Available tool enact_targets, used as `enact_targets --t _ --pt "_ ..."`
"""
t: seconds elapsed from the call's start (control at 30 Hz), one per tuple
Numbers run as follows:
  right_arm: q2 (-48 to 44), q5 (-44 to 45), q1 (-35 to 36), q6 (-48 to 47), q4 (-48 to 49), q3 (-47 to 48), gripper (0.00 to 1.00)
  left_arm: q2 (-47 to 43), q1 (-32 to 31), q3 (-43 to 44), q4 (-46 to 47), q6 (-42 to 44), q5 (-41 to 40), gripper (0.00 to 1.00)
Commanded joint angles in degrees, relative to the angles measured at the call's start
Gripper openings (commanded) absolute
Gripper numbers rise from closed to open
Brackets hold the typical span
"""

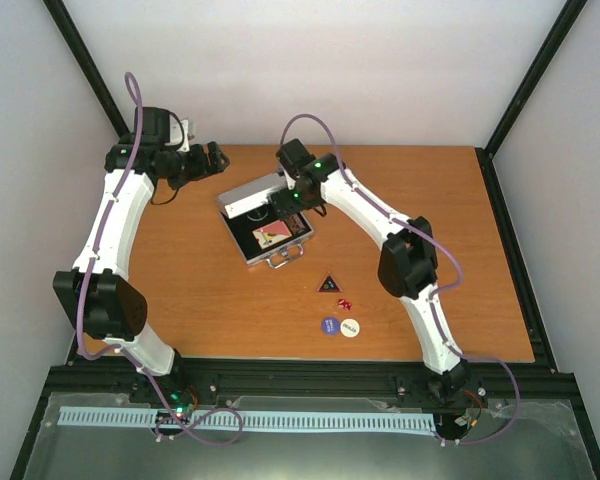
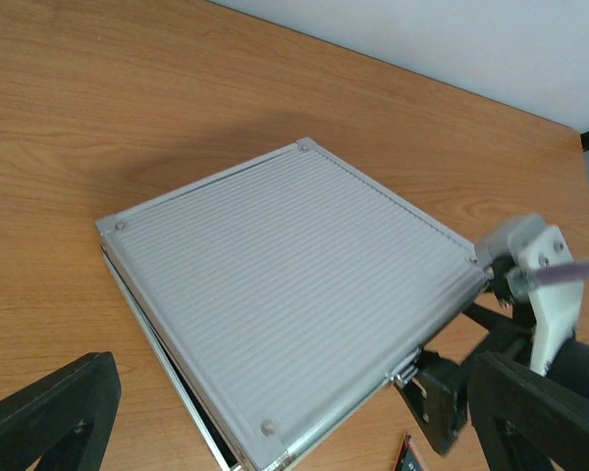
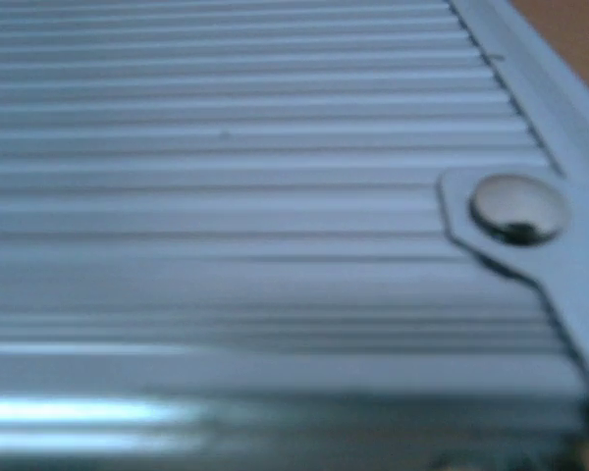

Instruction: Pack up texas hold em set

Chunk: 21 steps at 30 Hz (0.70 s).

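Observation:
The silver case (image 1: 248, 200) lies mid-table with its lid half raised over the black-lined base (image 1: 280, 245). A pink-orange card box (image 1: 272, 236) rests inside. My right gripper (image 1: 287, 203) is at the lid's front edge, jaws wide; one of its fingers (image 2: 440, 402) shows beside the latch. The right wrist view is filled by the ribbed lid (image 3: 226, 177) and a rivet (image 3: 518, 208). My left gripper (image 1: 212, 158) hovers open behind and to the left of the case, looking down on the lid (image 2: 294, 285). A black triangle (image 1: 328, 284), red dice (image 1: 345, 303), a blue disc (image 1: 329, 325) and a white disc (image 1: 350, 327) lie loose in front.
The wooden table (image 1: 180, 290) ends at black frame rails along the front (image 1: 310, 372) and right (image 1: 510, 240). White walls close in the back and sides. The loose pieces lie between the case and my right arm's base.

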Motion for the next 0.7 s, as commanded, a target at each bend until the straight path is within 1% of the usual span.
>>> enact_targets --t 0.0,0.17,0.27,0.43,0.67 --pt "4.2 1.2 0.1 -0.4 0.4 7.9 1.00 -0.7 -0.1 2.2 0.3 -0.3 0.8 1.00" --pt "3.6 3.1 0.1 -0.5 2.6 8.2 1.00 -0.7 -0.1 2.6 0.1 -0.3 0.9 1.00" --pt "4.3 3.9 0.1 0.2 4.0 10.2 1.00 -0.9 -0.1 3.3 -0.1 -0.4 1.2 1.00" --pt "5.7 4.2 0.1 1.6 9.6 11.4 1.00 -3.0 -0.1 2.3 1.3 0.0 2.5 1.00" --pt "11.0 3.0 0.1 2.3 15.7 16.9 1.00 -6.0 -0.1 -0.6 2.5 0.3 2.3 1.00"
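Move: The case lid stands partly open, its middle roughly 5 cm ahead, 9 cm left and 3 cm below the right hand, whose open fingers are already at its free edge near the right-hand latch. Inside, the card deck lies about 6 cm back, 4 cm left and 10 cm down; the case handle is some 11 cm back and 1 cm left. From the left hand the lid is about 6 cm ahead, 12 cm right and 18 cm below. With its wide-open fingers staying at the lid's free edge by the right latch, the right hand travels about 6 cm forward and some 4 cm each to the left and up, towards the hinge side, its fingertips tilting forward and up by around 15 degrees as the lid swings back with it. The open left hand, touching nothing, rises slightly, by about 2.5 cm. ##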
